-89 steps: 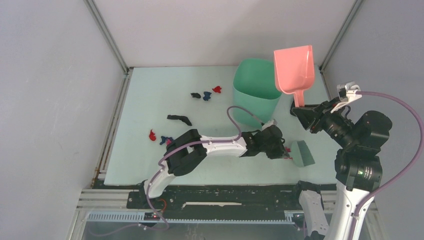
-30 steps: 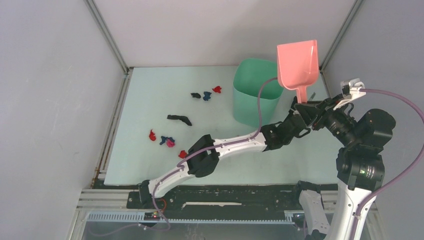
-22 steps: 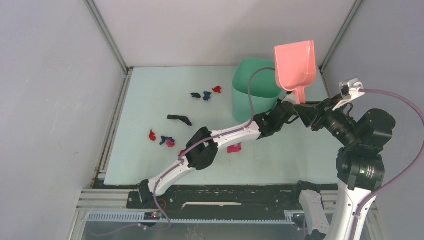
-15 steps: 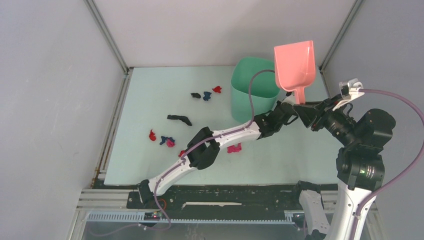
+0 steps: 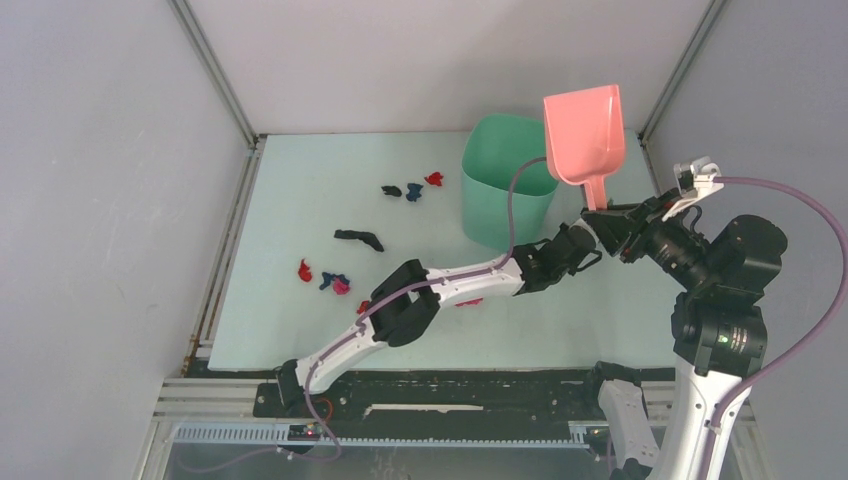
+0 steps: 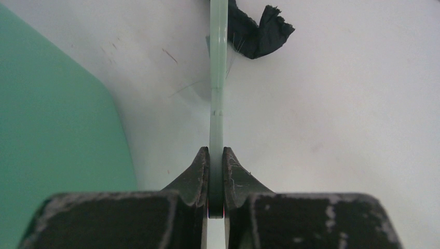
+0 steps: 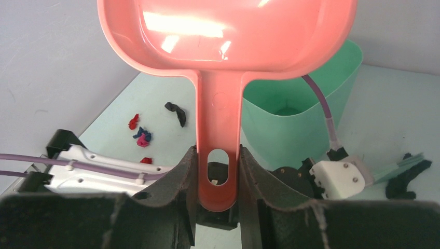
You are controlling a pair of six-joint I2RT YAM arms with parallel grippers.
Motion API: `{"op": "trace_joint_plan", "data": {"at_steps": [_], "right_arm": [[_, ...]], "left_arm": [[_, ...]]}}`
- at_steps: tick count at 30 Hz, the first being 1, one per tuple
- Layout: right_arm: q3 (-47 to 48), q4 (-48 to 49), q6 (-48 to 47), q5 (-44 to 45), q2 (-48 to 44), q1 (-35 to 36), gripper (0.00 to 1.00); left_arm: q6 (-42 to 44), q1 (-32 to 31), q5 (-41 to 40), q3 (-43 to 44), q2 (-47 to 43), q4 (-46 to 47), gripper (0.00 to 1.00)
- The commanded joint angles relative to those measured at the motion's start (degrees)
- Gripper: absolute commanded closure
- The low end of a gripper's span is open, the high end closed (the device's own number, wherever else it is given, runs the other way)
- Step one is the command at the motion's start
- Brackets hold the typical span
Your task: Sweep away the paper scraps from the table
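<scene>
Paper scraps lie on the table (image 5: 300, 180): red (image 5: 434, 179), blue (image 5: 413, 190) and black (image 5: 392, 190) bits far back, a black strip (image 5: 358, 237), a red bit (image 5: 304, 269), a blue-pink clump (image 5: 335, 283). A pink one (image 5: 468, 300) peeks from under the left arm. My left gripper (image 5: 580, 250) (image 6: 216, 150) is shut on the green brush handle (image 6: 218, 104), whose bristles touch a black scrap (image 6: 259, 33). My right gripper (image 5: 603, 218) (image 7: 218, 150) is shut on the pink dustpan (image 5: 585, 135) handle (image 7: 218, 119), holding it raised over the bin's right rim.
The tall mint-green bin (image 5: 505, 180) (image 7: 296, 119) stands at the back right, just left of both grippers. The left arm stretches diagonally across the table's front right. Metal rails edge the table, and grey walls close it in.
The left gripper swung the brush from the table's front right up beside the bin, then drew slightly back. The bin shifted a little left. The dustpan drifted slightly left.
</scene>
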Motion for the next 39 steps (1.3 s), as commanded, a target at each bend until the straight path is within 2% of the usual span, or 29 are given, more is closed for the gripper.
{"op": "trace_joint_plan", "data": {"at_steps": [1,6,11,15,21,24,28,32,37,39], "right_arm": [[0.17,1.63,0.28,-0.91,-0.38,0.38,1.00],[1.19,0.80,-0.01,-1.00,-0.46,0.57,1.00],[3.78,0.69,0.72,-1.40,-0.11,0.44,1.00],[5.98,0.35,0.54,-0.58,0.24,-0.14,1.00],[6.21,1.69,2.16,1.10,0.34,-1.42,1.00],[6.23,1.64,2.39,0.61,0.29,-1.75,1.00],[6.03,0.72,2.30,0.21,-0.03,-2.06,1.00],[6.03,0.70,2.26,-0.42,-0.24,-2.36,1.00],[5.57,0.79,2.81,-0.55,-0.53,-2.75,1.00],[5.07,0.88,2.94,-0.67,-0.55,-2.81,1.00]], "left_arm": [[-1.02,-3.81,-0.15,-3.77,-12.57,-5.54,1.00],[-1.65,-5.79,-3.35,-12.32,-21.40,-6.18,1.00],[-1.31,-6.82,-3.66,-14.94,-26.28,-6.37,1.00],[-0.94,-7.06,-1.69,-17.99,-27.65,1.07,1.00],[-6.40,-7.13,-4.43,-7.08,-18.00,7.23,1.00],[-8.79,-7.17,-6.59,0.40,-10.12,7.51,1.00],[-9.41,-6.71,-9.14,14.32,-2.03,0.87,1.00],[-13.91,-4.68,-7.22,10.18,-3.97,1.20,1.00],[-26.47,-0.29,5.53,8.84,-3.11,-4.88,1.00],[-28.46,0.62,7.72,8.07,-2.62,-5.17,1.00]]}}
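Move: The left hand holds the green brush low; the black scrap it works at lies about 8 cm ahead, 4 cm to its right and 7 cm below. The green bin's middle stands some 6 cm ahead, 17 cm to the left and 4 cm above this hand. From the right hand, holding up the pink dustpan, the scrap is roughly 16 cm ahead, 2 cm right and 39 cm down. Left hand raises its brush 15 cm, back 10 from black scrap, then dips right-forward; right lifts dustpan 3. ##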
